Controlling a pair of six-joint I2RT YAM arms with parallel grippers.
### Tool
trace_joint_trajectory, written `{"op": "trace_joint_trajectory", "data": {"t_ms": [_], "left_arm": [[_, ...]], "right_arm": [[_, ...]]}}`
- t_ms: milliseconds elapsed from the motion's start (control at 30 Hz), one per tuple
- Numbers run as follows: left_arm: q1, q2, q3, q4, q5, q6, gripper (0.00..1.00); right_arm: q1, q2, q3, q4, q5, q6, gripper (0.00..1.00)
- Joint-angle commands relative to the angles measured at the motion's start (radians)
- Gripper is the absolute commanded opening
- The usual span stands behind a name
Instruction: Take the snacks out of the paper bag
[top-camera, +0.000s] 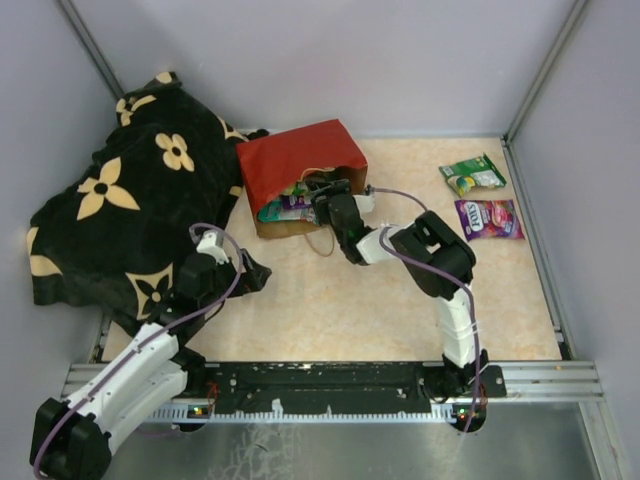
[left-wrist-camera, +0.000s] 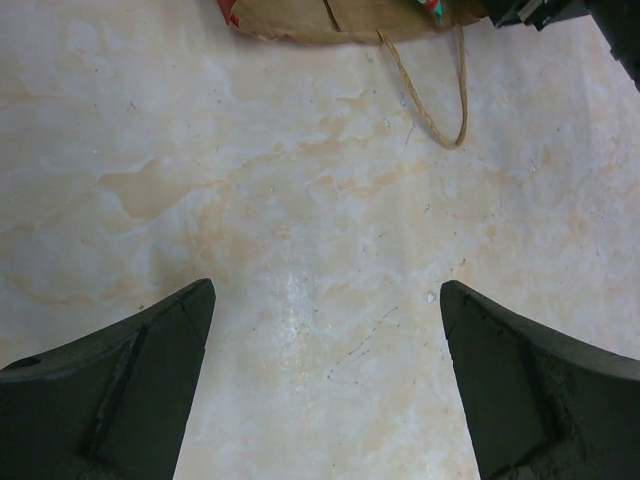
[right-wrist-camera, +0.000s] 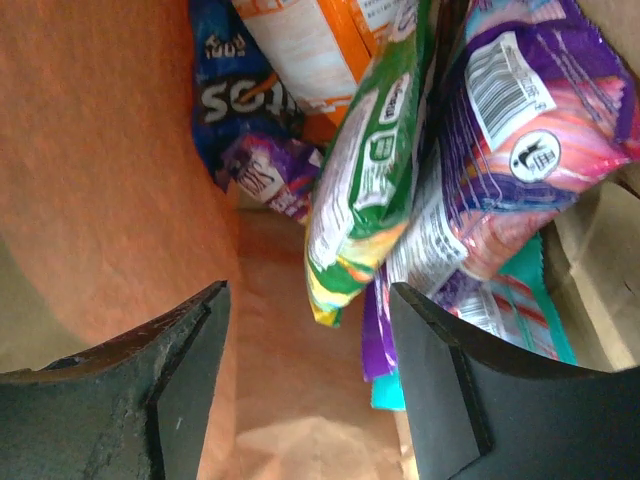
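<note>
The red paper bag lies on its side with its mouth toward the arms. My right gripper reaches into that mouth. In the right wrist view it stands open inside the brown interior. A green packet hangs with its lower corner between the fingers, close to the right one. Purple-pink, orange, blue Doritos and teal packets crowd behind it. A green packet and a purple one lie out on the table. My left gripper is open over bare table.
A black flower-patterned blanket is heaped at the left, against my left gripper. The bag's cord handle loops out onto the tabletop ahead of the left fingers. Grey walls close in the back and both sides.
</note>
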Motion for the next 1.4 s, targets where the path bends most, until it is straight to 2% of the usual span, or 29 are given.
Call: {"op": "trace_joint_trajectory", "data": {"t_ms": [0, 500, 567, 700, 833, 900, 1000, 1067, 1267, 1367], "left_arm": [[0.002, -0.038, 0.016, -0.064, 0.019, 0.004, 1.0], [0.002, -0.054, 0.025, -0.109, 0.026, 0.013, 0.99], [0.003, -0.064, 0.033, -0.128, 0.026, 0.013, 0.99], [0.003, -0.092, 0.05, -0.163, 0.025, 0.013, 0.99], [0.002, -0.123, 0.051, -0.16, 0.032, -0.01, 0.99], [0.002, -0.133, 0.053, -0.149, 0.044, -0.019, 1.0], [0.002, -0.132, 0.068, -0.144, 0.046, -0.019, 1.0], [0.002, -0.116, 0.081, -0.141, 0.047, -0.008, 1.0], [0.002, -0.041, 0.125, -0.138, 0.049, 0.004, 1.0], [0.003, -0.028, 0.135, -0.136, 0.065, 0.008, 1.0]], "right_arm": [[-0.007, 0.034, 0.091, -0.014, 0.122, 0.061, 0.64], [-0.022, 0.18, 0.314, -0.279, 0.115, 0.08, 0.52], [-0.022, 0.191, 0.345, -0.298, 0.12, 0.075, 0.46], [-0.016, 0.175, 0.362, -0.288, 0.111, 0.016, 0.19], [0.006, 0.08, 0.279, -0.176, 0.094, -0.127, 0.01], [0.029, -0.007, 0.195, -0.095, 0.079, -0.199, 0.0], [0.039, -0.139, 0.063, -0.034, -0.055, -0.279, 0.0], [0.04, -0.224, -0.015, -0.055, -0.189, -0.354, 0.0], [0.02, -0.525, -0.147, -0.511, -0.482, -0.737, 0.0], [-0.095, -0.666, -0.256, -0.67, -0.681, -0.815, 0.0]]}}
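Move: The green pack stands on edge inside the bag, its middle about 9 cm ahead of the right hand, 2 cm to the left and 3 cm lower; its near tip points back between the open fingers. The purple pack lies some 6 cm left of that hand, 3 cm ahead and 5 cm below, the teal pack about 10 cm left, 2 cm back and 6 cm below. From the left hand the green pack is roughly 29 cm ahead, 13 cm right and 2 cm lower. Forward about 5 cm and slightly down, the right hand eases deeper into the bag around the green pack's near end, and its fingers close to pinch it. Then it draws back fast, some 17 cm and rising as it comes, pulling the pack out through the mouth while the wrist turns counter-clockwise and rolls its left side down. ##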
